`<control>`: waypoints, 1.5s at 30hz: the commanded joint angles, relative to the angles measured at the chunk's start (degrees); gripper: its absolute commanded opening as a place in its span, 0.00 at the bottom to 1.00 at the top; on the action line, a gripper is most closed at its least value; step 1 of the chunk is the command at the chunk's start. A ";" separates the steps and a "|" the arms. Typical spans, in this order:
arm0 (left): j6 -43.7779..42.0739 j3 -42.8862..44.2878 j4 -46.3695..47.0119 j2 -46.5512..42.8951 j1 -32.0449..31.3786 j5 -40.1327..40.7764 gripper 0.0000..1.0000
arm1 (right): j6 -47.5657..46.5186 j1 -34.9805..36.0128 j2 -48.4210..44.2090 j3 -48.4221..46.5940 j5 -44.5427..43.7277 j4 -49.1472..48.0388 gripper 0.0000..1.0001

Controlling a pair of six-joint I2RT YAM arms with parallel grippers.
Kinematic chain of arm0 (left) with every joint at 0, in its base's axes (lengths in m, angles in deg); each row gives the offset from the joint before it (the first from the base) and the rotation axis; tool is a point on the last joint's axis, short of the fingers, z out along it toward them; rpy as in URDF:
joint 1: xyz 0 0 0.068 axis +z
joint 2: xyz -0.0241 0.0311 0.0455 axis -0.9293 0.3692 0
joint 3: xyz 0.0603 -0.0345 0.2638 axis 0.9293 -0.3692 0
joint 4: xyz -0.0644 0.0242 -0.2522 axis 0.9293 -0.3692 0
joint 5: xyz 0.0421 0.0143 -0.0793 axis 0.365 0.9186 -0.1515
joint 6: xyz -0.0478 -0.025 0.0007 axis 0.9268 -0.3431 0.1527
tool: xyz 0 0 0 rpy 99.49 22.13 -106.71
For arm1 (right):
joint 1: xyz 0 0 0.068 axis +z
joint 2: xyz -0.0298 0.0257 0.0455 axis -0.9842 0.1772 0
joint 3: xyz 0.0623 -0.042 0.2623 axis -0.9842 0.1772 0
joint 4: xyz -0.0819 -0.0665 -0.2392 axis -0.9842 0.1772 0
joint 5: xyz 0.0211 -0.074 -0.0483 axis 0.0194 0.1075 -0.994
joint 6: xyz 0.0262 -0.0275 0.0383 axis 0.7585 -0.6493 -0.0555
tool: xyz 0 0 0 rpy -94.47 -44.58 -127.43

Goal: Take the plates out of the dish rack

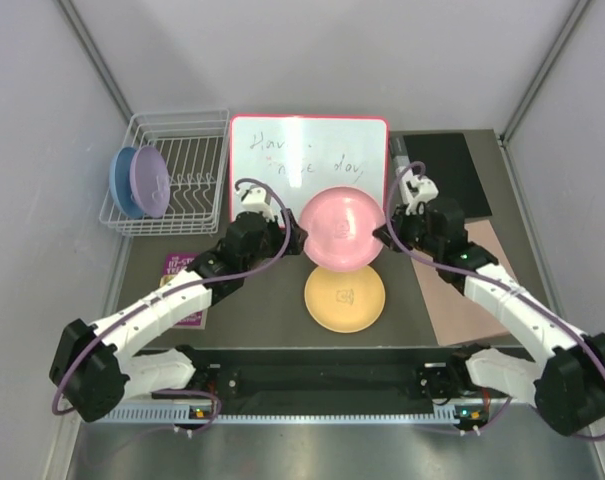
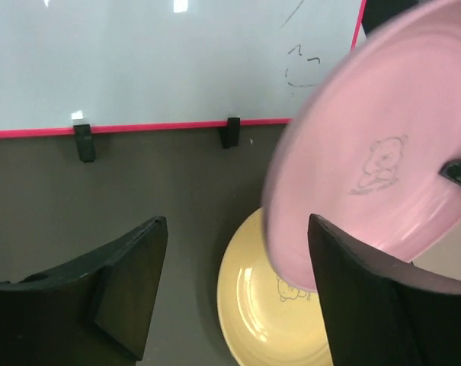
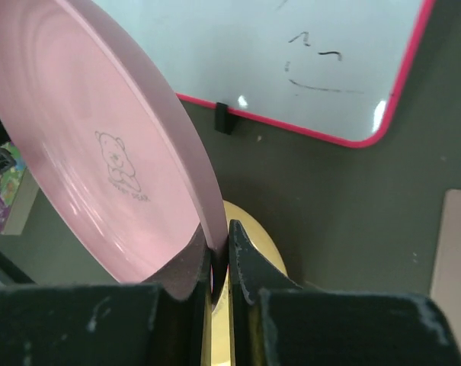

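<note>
A pink plate (image 1: 339, 228) hangs tilted over the table between the two arms. My right gripper (image 1: 384, 232) is shut on its right rim, and the right wrist view shows both fingers of that gripper (image 3: 219, 236) pinching the edge of the pink plate (image 3: 85, 137). My left gripper (image 1: 290, 236) stands open at the plate's left side. In the left wrist view the pink plate (image 2: 382, 152) lies behind the right finger of the left gripper (image 2: 238, 223). Below lies a yellow-orange plate (image 1: 344, 297) (image 2: 253, 305) (image 3: 259, 235), flat on the table. The white wire dish rack (image 1: 187, 200) holds a blue plate (image 1: 122, 182) and a lavender plate (image 1: 150, 182) upright.
A red-framed whiteboard (image 1: 307, 150) with writing lies behind the plates. To its right is a black mat (image 1: 444, 178), with a tan board (image 1: 462, 295) in front of that. A purple card (image 1: 180, 268) lies under the left arm. Grey walls close in both sides.
</note>
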 commanded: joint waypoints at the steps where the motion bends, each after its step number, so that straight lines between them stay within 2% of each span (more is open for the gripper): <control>1: -2.69 1.33 0.09 -3.89 -0.20 7.79 0.91 | -1.47 -0.33 -9.67 2.22 -7.64 6.21 0.00; 2: -4.26 1.24 -0.70 -5.12 -0.20 9.54 0.99 | -1.47 -0.33 -10.73 2.48 -7.82 7.62 0.00; 7: -11.73 0.80 -0.36 -9.60 -0.20 19.12 0.99 | -1.82 -0.33 -12.59 3.71 -5.72 18.78 0.00; 14: -26.05 -0.08 5.35 -12.25 -0.20 36.25 0.99 | -0.77 -0.33 -12.68 8.72 -2.12 19.76 0.00; 20: -28.09 -0.96 6.50 -11.90 -0.20 39.97 0.99 | 0.11 -0.33 -10.66 10.22 0.25 17.04 0.02; 23: -28.88 -1.48 7.11 -11.81 -0.20 42.07 0.99 | 0.11 -0.33 -8.72 10.84 1.93 15.90 0.08; 27: -30.64 -1.40 7.30 -9.88 0.59 48.39 0.99 | -0.24 -0.33 -5.65 11.45 3.95 13.79 0.09; 31: -31.08 -0.96 7.29 -8.82 2.08 48.94 0.99 | -1.38 -0.24 -3.62 11.01 4.22 13.34 0.11; 35: -30.91 -1.13 8.08 -9.17 3.93 46.92 0.99 | -2.52 -0.33 -1.08 9.70 5.01 13.43 0.28; 41: -31.35 -0.08 7.38 -7.77 9.46 43.14 0.99 | -4.11 -0.33 -0.36 7.50 2.91 16.50 0.67; 44: -31.09 0.62 6.94 -7.24 15.51 38.85 0.99 | -4.64 -0.24 -3.51 5.75 -4.02 20.18 0.70; 45: -30.56 0.62 7.20 -7.24 19.71 37.69 0.99 | -4.55 -0.33 -4.66 5.39 -6.13 20.81 0.70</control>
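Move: The right hand holds the pink plate's right rim; the yellow plate it is meant for lies about 13 cm back, 6 cm to its left and 14 cm below, with the pink board 21 cm right and 11 cm back of this hand. For the free left hand, the purple plate in the rack is some 32 cm left, 12 cm ahead and slightly lower, the blue plate 5 cm farther left. Right lowers pink plate 12 cm and back onto yellow, opening; left swings 20 cm leftward towards purple plate. ##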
